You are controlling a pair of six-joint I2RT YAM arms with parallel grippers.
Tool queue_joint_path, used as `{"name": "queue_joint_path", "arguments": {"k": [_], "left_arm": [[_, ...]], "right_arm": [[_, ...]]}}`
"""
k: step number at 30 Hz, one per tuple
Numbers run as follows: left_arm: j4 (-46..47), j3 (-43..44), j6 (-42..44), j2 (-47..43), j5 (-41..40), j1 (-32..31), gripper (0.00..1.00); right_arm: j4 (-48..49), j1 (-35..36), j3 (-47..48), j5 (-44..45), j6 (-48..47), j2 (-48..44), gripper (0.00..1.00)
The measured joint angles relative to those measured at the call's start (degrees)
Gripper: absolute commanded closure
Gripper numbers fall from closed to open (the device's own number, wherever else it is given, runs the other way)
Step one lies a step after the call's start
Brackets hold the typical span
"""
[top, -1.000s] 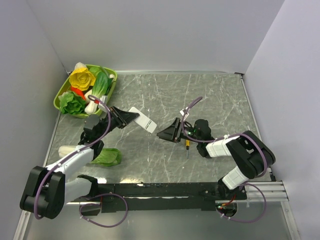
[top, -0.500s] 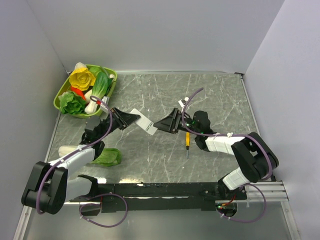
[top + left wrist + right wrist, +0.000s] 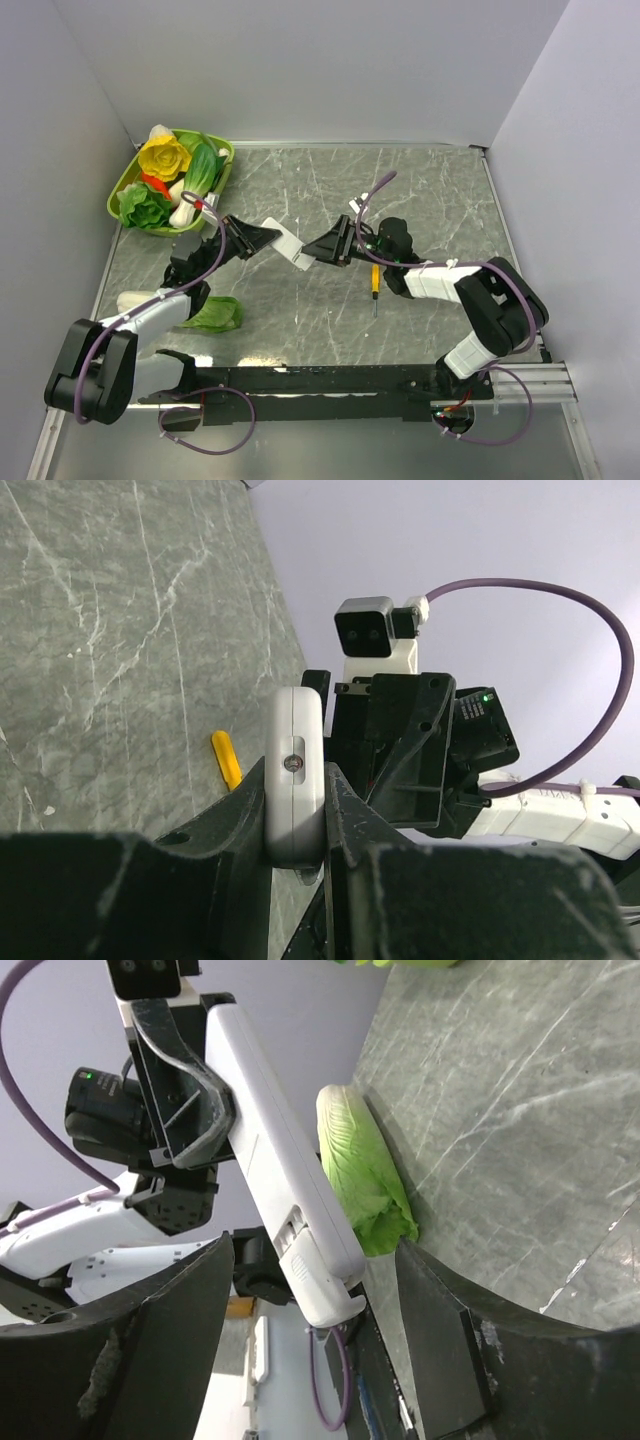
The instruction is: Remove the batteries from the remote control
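The remote control (image 3: 286, 243), a slim white bar, is held up off the table with my left gripper (image 3: 262, 238) shut on one end. In the left wrist view the remote control (image 3: 295, 770) shows end-on, pinched by the left gripper (image 3: 296, 785). My right gripper (image 3: 316, 251) faces it from the right. In the right wrist view the remote control (image 3: 275, 1150) has its free end, with a ribbed cover piece (image 3: 322, 1278), between the wide-apart fingers of my right gripper (image 3: 315, 1295), with a gap on each side. The batteries are hidden.
A yellow-handled screwdriver (image 3: 375, 286) lies on the marble table (image 3: 430, 200) below the right gripper, also seen as a yellow screwdriver handle (image 3: 227, 759). A leafy green vegetable (image 3: 215, 314) lies near the left arm. A green basket (image 3: 126, 184) of vegetables stands at the back left.
My right gripper has moved left, away from the screwdriver, until its fingers straddle the remote's free end. Its jaws opened wider, then narrowed a little. The left gripper kept hold of the remote.
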Motion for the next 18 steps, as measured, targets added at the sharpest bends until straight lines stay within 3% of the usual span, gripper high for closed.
{"name": "queue_joint_path", "arguments": {"k": [9, 18], "left_arm": [[-0.1, 0.0, 0.0, 0.2, 0.0, 0.0, 0.99], [-2.1, 0.8, 0.7, 0.2, 0.0, 0.0, 0.99]], "right_arm": [[0.6, 0.8, 0.2, -0.1, 0.5, 1.8, 0.56], [2.2, 0.8, 0.0, -0.2, 1.5, 3.1, 0.62]]}}
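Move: My left hand still holds the remote control out in the air, its middle about 3 cm to that hand's right and 2 cm back, at its height. The end with the battery cover sits loose between my open right fingers, so the remote's middle lies some 4 cm left and 2 cm ahead of my right hand. On the table, about 18 cm below the right hand, the yellow screwdriver lies about 15 cm right and 1 cm back, the cabbage 29 cm left and 6 cm back. I shut my right fingers from wide apart down onto the battery-cover end of the remote control and pinch it, sinking a little over 1 cm and edging slightly left as they close. My left hand stays put and keeps its grip on the other end, holding the remote against this pinch. ##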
